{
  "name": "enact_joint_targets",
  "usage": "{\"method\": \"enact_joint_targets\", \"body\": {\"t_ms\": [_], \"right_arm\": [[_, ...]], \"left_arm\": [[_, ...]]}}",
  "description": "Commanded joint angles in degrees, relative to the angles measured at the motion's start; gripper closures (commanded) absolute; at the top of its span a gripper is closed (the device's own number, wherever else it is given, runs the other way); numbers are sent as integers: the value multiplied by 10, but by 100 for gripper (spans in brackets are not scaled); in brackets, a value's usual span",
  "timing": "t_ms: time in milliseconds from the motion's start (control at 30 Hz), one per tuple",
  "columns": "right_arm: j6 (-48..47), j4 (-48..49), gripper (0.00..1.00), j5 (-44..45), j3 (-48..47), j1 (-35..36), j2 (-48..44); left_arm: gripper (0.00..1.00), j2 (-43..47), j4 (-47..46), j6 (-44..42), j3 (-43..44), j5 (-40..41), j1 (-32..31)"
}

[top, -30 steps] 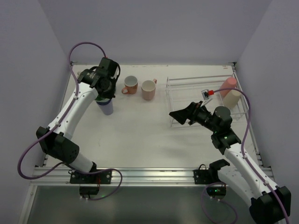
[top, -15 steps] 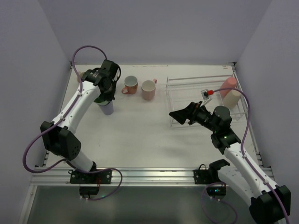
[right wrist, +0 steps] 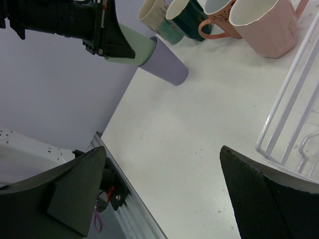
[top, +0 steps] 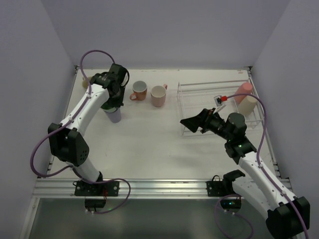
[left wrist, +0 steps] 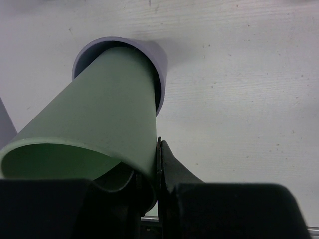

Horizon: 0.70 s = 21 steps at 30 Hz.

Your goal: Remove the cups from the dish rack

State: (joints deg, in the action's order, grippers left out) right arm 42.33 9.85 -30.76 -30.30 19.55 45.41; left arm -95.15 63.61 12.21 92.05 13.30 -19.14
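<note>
My left gripper (left wrist: 155, 149) is shut on the rim wall of a mint green tumbler (left wrist: 104, 114), one finger inside and one outside. The tumbler leans, its base nested in a lavender tumbler (left wrist: 149, 50) that stands on the table (top: 114, 116). The dish rack (top: 199, 83) at the right holds a coral tumbler (top: 243, 91) and a cream tumbler (top: 247, 105). My right gripper (top: 194, 123) hangs open and empty at the rack's near left corner. A salmon mug (top: 139, 90) and a pink mug (top: 158, 95) stand on the table.
In the right wrist view, a cream mug (right wrist: 152, 12) and a dark green mug (right wrist: 187, 15) stand behind the lavender tumbler (right wrist: 167, 67), near the left wall. The rack's white wires (right wrist: 294, 99) are at the right. A metal rail (top: 149, 186) runs along the near edge.
My left arm's elbow has swung right and back while its gripper keeps the mint tumbler over the lavender one. The right arm has not moved.
</note>
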Motion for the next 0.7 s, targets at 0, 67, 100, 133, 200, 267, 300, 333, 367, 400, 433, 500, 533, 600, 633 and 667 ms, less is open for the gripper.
{"method": "enact_joint_targets", "body": {"t_ms": [0,67,100,133,200,267,300,333,367,400,433,500,533,600,633,667], "right_arm": [[-11,6,1,2,-22,2,2],[-11,6,1,2,-22,1,2],[-11,6,1,3,-22,1,2],[-11,6,1,3,-23,1,3],[-11,6,1,3,-22,1,2],[-11,7,1,1,-22,2,4],[-12,6,1,1,-23,1,3],[-12,6,1,2,-22,2,3],[-12,6,1,2,-22,2,3],[-12,6,1,2,-23,2,3],[-12,6,1,3,-22,2,3],[-14,4,1,4,-22,1,2],[-16,4,1,8,-22,1,1],[-19,1,1,12,-22,1,1],[-22,-1,1,15,-23,1,0],[-25,-5,1,21,-24,1,-1]], "left_arm": [[84,0,-20,-18,-1,3,9],[73,-1,-21,-17,-1,10,10],[71,-2,-20,-17,-1,14,11],[67,-2,-21,-17,0,20,11],[63,-2,-20,-17,-1,29,11],[59,-2,-20,-16,-1,35,11],[57,-2,-20,-15,0,37,11],[55,1,-20,-12,1,43,11],[52,3,-21,-12,3,45,11],[51,5,-24,-11,6,47,11],[49,10,-24,-10,10,51,11],[40,25,-28,-6,27,58,10],[37,31,-31,-5,33,58,10],[29,54,-40,-1,55,58,9],[26,62,-45,0,62,57,8],[23,73,-52,0,68,54,7]]}}
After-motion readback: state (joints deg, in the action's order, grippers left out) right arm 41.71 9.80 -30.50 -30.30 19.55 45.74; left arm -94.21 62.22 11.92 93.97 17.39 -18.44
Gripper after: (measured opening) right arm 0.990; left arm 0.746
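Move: My left hand still pinches the green cup near its mouth, the cup slanting with its bottom already in the purple cup. The purple cup's middle is about 3 cm ahead, 2 cm left and 11 cm below. From that hand the dark green mug stands some 14 cm ahead and 1 cm left, the orange mug about 13 cm ahead and 10 cm right, both about 12 cm lower. From my right hand the purple cup is roughly 14 cm ahead, 32 cm left and 18 cm down. I open my left fingers from nearly shut to about three-quarters wide, letting go of the green cup over the purple one. As they spread, my left hand eases about 1.5 cm to the left, almost level; only at the end does it begin to lift, some 2 cm up and a little forward, clear of the cup's rim, the wrist tilting about 5 degrees. ##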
